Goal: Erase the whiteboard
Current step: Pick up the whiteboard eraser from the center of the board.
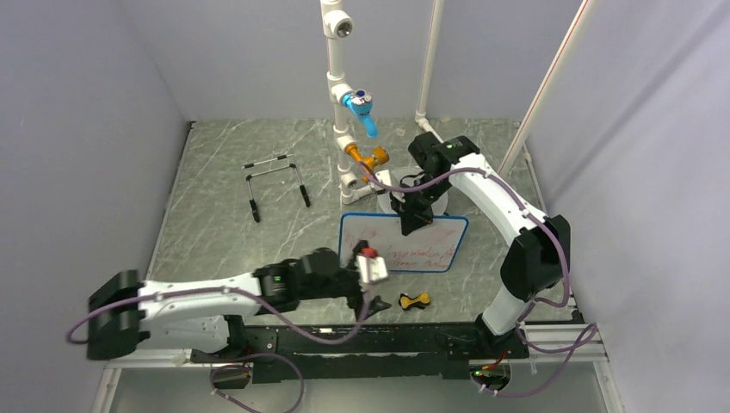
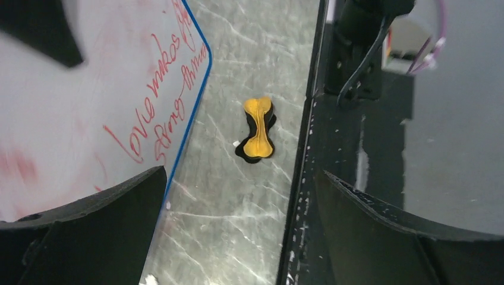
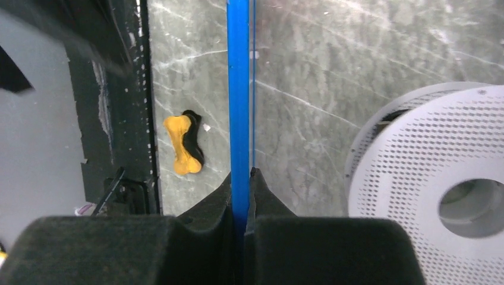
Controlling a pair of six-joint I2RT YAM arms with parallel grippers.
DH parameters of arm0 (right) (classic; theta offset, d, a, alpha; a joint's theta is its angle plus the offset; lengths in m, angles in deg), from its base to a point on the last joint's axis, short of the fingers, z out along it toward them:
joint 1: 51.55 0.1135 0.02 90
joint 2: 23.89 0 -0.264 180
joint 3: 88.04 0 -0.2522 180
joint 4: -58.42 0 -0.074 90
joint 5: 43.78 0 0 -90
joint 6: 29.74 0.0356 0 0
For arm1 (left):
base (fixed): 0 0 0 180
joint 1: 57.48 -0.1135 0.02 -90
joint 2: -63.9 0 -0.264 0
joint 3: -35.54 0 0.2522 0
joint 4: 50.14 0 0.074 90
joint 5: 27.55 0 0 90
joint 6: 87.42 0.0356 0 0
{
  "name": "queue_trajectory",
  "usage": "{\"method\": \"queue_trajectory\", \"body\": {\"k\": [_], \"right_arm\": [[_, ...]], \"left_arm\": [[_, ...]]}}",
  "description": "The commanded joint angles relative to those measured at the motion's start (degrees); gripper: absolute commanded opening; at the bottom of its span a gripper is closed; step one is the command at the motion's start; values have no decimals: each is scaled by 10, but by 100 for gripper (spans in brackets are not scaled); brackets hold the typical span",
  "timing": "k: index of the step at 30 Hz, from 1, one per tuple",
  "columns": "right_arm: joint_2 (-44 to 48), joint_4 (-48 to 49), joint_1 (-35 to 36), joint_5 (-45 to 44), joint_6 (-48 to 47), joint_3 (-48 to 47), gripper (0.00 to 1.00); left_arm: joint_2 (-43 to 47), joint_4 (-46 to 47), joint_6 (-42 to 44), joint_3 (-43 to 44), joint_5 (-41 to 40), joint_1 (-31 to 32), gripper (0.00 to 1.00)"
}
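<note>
The whiteboard (image 1: 430, 249) is held up on edge over the marble table, blue-framed, with red handwriting (image 2: 160, 89) and pink smears. My right gripper (image 1: 411, 220) is shut on its far edge; in the right wrist view both pads pinch the blue frame (image 3: 239, 89) at the gripper (image 3: 241, 178). My left gripper (image 1: 363, 299) hangs open and empty near the board's front left corner (image 2: 178, 148). Its wide-spread fingers (image 2: 89, 237) straddle bare table in the left wrist view (image 2: 238, 237). A small yellow and black bone-shaped object (image 1: 414, 300) (image 2: 257, 129) (image 3: 183, 144) lies just ahead of it.
A round grey perforated disc (image 3: 440, 184) sits behind the board. White pipes with a blue valve (image 1: 360, 105) and an orange valve (image 1: 368, 159) stand at the back. A wire stand (image 1: 275, 181) is back left. The black front rail (image 1: 387, 331) (image 2: 309, 178) runs beside the object.
</note>
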Motion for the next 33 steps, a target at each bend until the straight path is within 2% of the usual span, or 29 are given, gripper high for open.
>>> {"method": "queue_trajectory", "body": {"k": [1, 5, 11, 15, 21, 33], "right_arm": [[19, 34, 29, -19, 33, 13, 0], [18, 36, 36, -23, 38, 11, 0], [11, 42, 36, -28, 40, 16, 0], [6, 41, 35, -27, 41, 15, 0], [1, 39, 36, -24, 41, 12, 0], [-2, 36, 36, -18, 40, 13, 0]], "left_arm": [[-120, 0, 96, 104, -85, 52, 99], [-218, 18, 109, 160, -72, 64, 93], [-323, 2, 75, 208, -13, 67, 81], [-356, 1, 56, 215, -9, 68, 73], [-401, -25, 46, 236, -29, 73, 53], [-452, -43, 55, 262, -57, 81, 42]]}}
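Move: The whiteboard eraser lies about 10 cm to the left gripper's right, level with it fore and aft, and some 17 cm below. The whiteboard, held raised by the right gripper, has its middle roughly 9 cm ahead of the left gripper, 7 cm to its right and 9 cm lower; the table's near edge runs about 6 cm nearer the base than the eraser. From the right gripper the eraser is around 13 cm back, straight in line sideways, 16 cm down. Bring the left gripper about 10 cm to the right until it is over the eraser, then sink it almost straight down, some 13 cm in all, slowing near the end. Tip the fingers a further 25 degrees or so downward and narrow them from wide open to less than half, one on each side of the eraser, without closing on it. Keep the whiteboard pinched in the right gripper. ##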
